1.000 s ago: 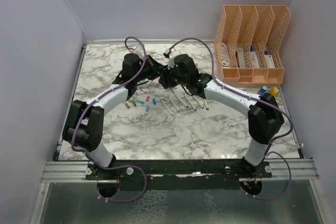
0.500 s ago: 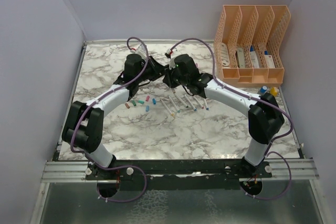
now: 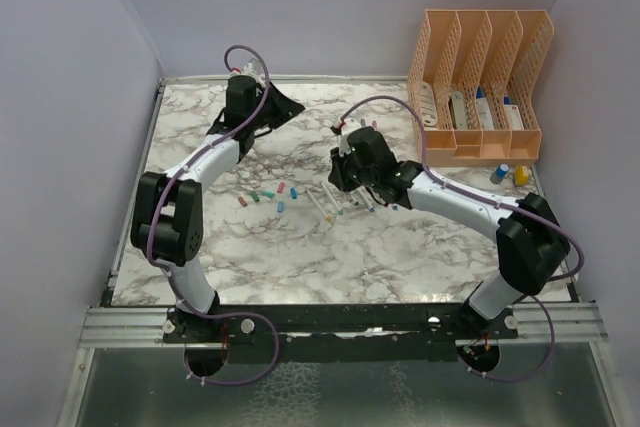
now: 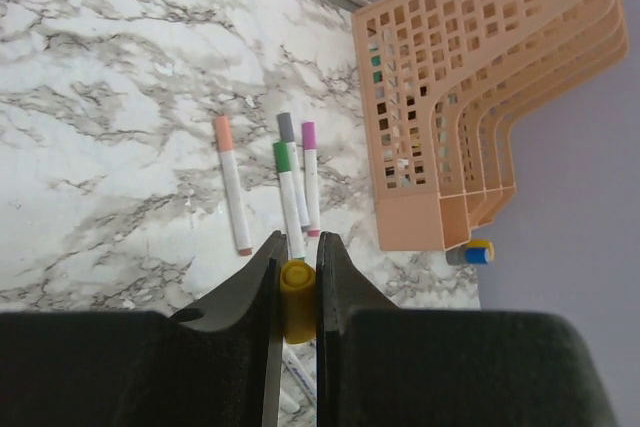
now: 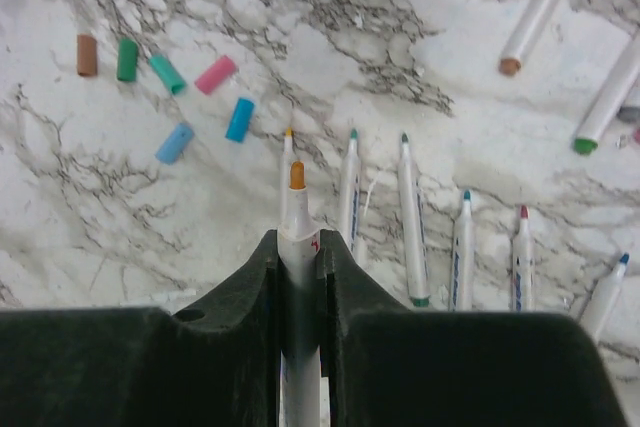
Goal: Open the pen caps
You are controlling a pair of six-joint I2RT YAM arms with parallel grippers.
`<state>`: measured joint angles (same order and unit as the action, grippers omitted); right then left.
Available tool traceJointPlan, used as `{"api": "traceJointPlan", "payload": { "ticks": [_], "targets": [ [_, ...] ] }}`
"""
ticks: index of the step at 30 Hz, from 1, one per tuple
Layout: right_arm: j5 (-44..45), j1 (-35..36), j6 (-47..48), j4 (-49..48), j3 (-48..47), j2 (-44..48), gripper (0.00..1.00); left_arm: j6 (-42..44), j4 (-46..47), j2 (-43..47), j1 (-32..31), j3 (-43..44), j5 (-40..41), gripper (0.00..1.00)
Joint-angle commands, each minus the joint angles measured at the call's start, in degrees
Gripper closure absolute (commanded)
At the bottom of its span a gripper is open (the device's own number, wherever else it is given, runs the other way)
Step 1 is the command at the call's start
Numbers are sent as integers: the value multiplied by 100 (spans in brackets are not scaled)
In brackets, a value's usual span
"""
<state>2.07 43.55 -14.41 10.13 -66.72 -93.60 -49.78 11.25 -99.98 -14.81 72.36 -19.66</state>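
My left gripper is shut on a yellow pen cap and hangs over the back of the table; the top view puts this gripper at the back left. My right gripper is shut on a white pen whose bare orange tip points forward; from above, that gripper hangs over the table's middle. Several loose caps lie left of it. A row of uncapped pens lies below it. Four capped pens lie beneath the left gripper.
A peach lattice file organiser stands at the back right, and the left wrist view shows it too. Small blue and yellow bottle-like items lie in front of it. Walls close in the table on three sides.
The two grippers met over the middle and have pulled apart. The left has swung to the back left with the yellow cap; the right has drawn nearer with the bare-tipped pen.
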Motion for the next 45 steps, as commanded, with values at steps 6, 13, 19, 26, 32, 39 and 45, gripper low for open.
{"api": "traceJointPlan", "payload": {
  "ticks": [6,13,19,26,32,39,45],
  "targets": [
    [1274,-551,-147,411,651,689,99,530,-582,42,-31,-540,44,100],
    [2014,-1246,48,150,965,874,99,1031,-1109,243,-6,-1349,509,100],
    [1898,-1582,22,91,1116,810,99,1177,-1315,187,30,-1412,706,100],
    [1745,-1884,-38,33,1307,811,99,1262,-1423,139,150,-1488,864,100],
    [1559,-1929,-64,-152,1529,1071,99,1298,-1459,246,280,-1503,944,100],
    [1506,-1938,-31,-181,1516,1056,99,1341,-1500,245,404,-1535,948,100],
    [1464,-1951,-41,-216,1568,993,99,1340,-1480,246,478,-1640,900,100]
  ]
}}
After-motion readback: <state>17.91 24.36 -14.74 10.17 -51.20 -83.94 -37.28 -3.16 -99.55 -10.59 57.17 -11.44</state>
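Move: The left gripper, holding the orange cap, is bound for the loose caps: the pink cap lies about 8 cm back, 7 cm left and some 21 cm below, the blue cap 11 cm back and 3 cm left, the light-blue cap 15 cm back and 7 cm left. The right gripper, holding the orange pen, heads for free table 20 cm right, 2 cm ahead and 13 cm down; the last blue-tipped pen lies 15 cm right and 1 cm ahead, the tray's near-left corner 23 cm right and 11 cm ahead. Bring the left gripper down about 16 cm and back towards the pink cap, tipping the fingers some 20 degrees further down and rolling the hand's left side up, then ease it left, low over the cap row. Meanwhile swing the right gripper some 20 cm right past the bare pens, turning clockwise about 30 degrees, sinking slightly and edging forward. Keep both grips shut on cap and pen. ##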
